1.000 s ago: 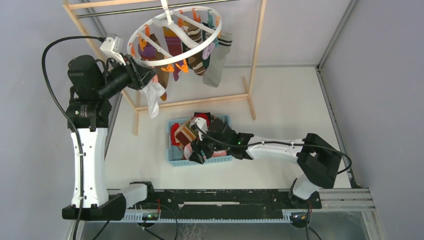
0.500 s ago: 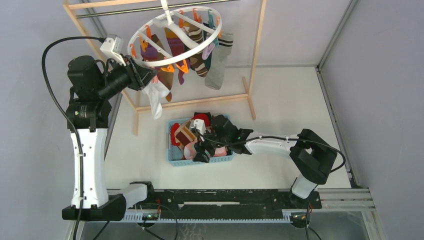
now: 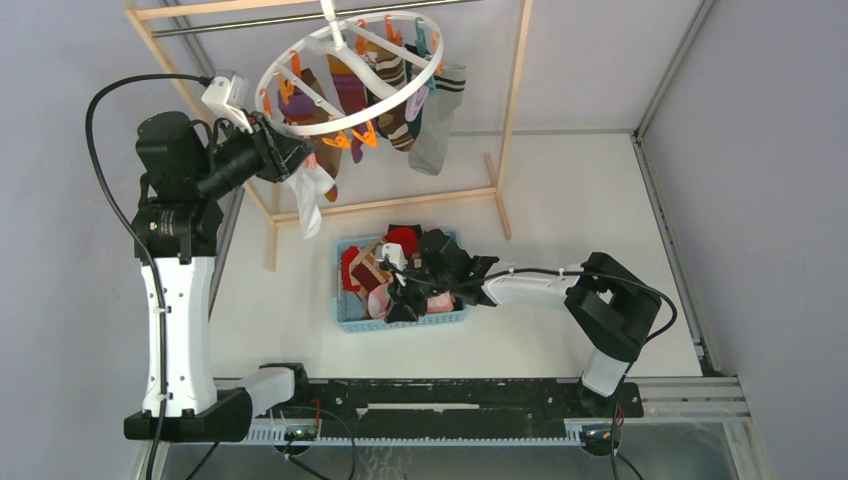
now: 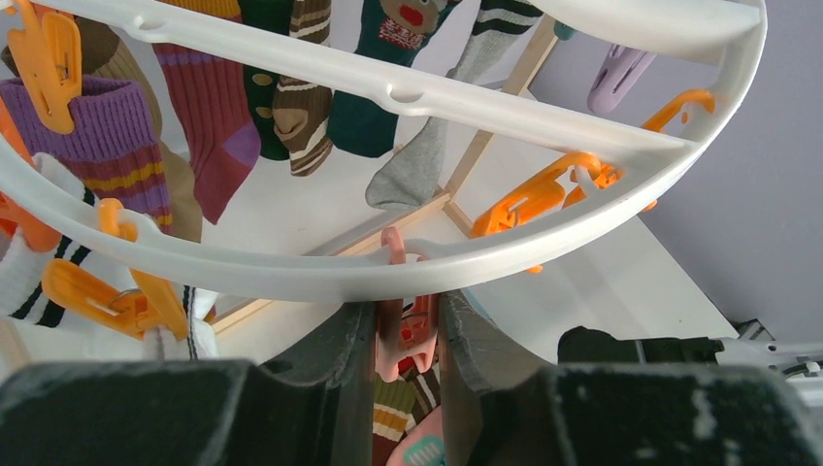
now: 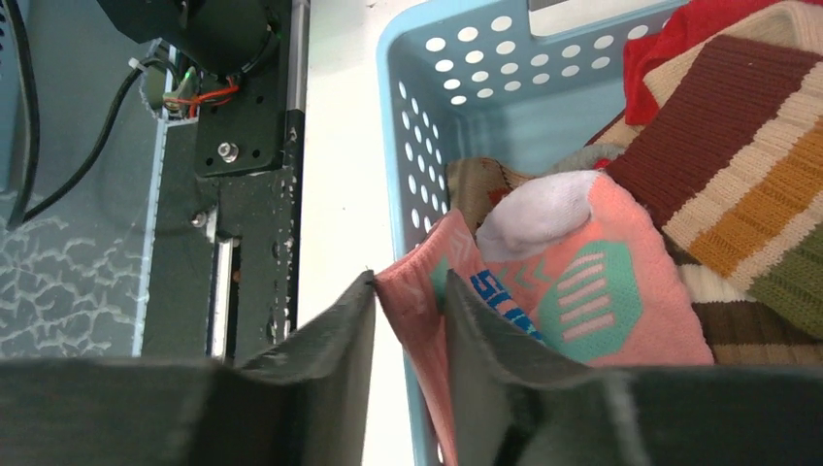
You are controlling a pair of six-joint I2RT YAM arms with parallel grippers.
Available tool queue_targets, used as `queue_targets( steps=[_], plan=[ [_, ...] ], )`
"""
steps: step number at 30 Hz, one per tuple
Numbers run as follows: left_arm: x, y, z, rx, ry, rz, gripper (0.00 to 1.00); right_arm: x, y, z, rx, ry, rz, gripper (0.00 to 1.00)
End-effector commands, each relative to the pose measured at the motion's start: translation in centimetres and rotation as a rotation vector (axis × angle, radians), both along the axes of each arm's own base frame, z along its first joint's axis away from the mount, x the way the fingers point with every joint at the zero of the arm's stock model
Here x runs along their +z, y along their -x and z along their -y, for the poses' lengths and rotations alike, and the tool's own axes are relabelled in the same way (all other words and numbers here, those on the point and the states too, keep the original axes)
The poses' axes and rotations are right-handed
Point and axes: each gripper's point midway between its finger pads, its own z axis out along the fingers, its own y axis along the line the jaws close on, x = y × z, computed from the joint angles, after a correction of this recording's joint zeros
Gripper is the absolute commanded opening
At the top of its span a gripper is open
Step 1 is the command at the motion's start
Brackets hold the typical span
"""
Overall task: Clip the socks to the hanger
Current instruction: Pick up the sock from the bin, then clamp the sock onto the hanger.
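The hanger [image 3: 436, 62], a white ring [image 4: 291, 277], hangs from the rack with several socks [image 3: 350, 92] clipped under it. My left gripper [image 3: 285, 150] reaches up to its near rim. In the left wrist view it [image 4: 406, 313] is shut on a pink clip [image 4: 408, 335] that dangles from the ring. A white sock with black bands [image 3: 308, 195] hangs beside it. My right gripper [image 3: 395, 300] is down in the blue basket [image 3: 345, 322]. Its jaws [image 5: 410, 291] straddle the edge of a pink sock [image 5: 602, 291], with a slit of light left beside one finger [image 5: 340, 330].
The light wooden rack frame [image 3: 515, 110] stands around the hanger at the back. More socks, brown striped [image 5: 738, 146] and red [image 5: 679, 39], fill the basket. Its perforated wall [image 5: 427, 126] is right beside the right fingers. The black base rail [image 3: 430, 400] runs along the near edge.
The right jaws have narrowed around the pink sock's edge, and the right elbow has shifted left. The left gripper keeps the clip; the white sock swung slightly.
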Motion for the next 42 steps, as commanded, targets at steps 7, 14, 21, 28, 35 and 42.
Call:
queue_targets(
  steps=[7, 14, 21, 28, 35, 42],
  plan=[
    [1.9, 1.5, 0.1, -0.018, -0.023, 0.057, 0.08, 3.4, -1.2, -1.6, 0.016, -0.127, 0.021, 0.08],
    [1.9, 1.6, 0.2, -0.023, -0.016, 0.051, 0.07, 10.3, -2.7, -2.0, -0.053, -0.312, 0.016, 0.0],
    [1.9, 1.8, 1.2, -0.071, 0.046, 0.012, 0.07, 23.2, -2.4, -2.7, -0.015, -0.689, -0.026, 0.0],
    [3.2, 2.7, 2.5, -0.137, 0.141, -0.01, 0.06, 30.6, -3.7, -3.0, 0.07, -0.923, -0.162, 0.0],
    [3.7, 3.4, 3.3, -0.187, 0.199, -0.034, 0.05, 34.8, -5.5, -3.2, 0.114, -1.081, -0.243, 0.0],
    [3.9, 3.6, 3.5, -0.199, 0.205, -0.031, 0.05, 35.5, -7.0, -3.0, 0.091, -1.134, -0.262, 0.0]
  ],
)
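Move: In the near part of the bin, the right hand's fingers already straddle the cuff of the pink sock, whose middle lies about 3 cm ahead, 3 cm right and 3 cm below. The striped sock is some 8 cm ahead and 3 cm left of this hand, the left red sock 8 cm ahead and 7 cm left, both some 3 cm lower. From the left hand the pink sock lies about 9 cm back, 12 cm right and 38 cm below. Shutting on the pink sock's cuff with hardly any rise, the right hand pinches it, then swiftly lifts it about 31 cm out of the bin towards the pink clip, drifting some 8 cm forward and 5 cm left while the fingers tilt up almost 60 degrees. Late on, the left hand, still gripping the clip, draws it about 3 cm right, slightly back and up, turning a little clockwise. ##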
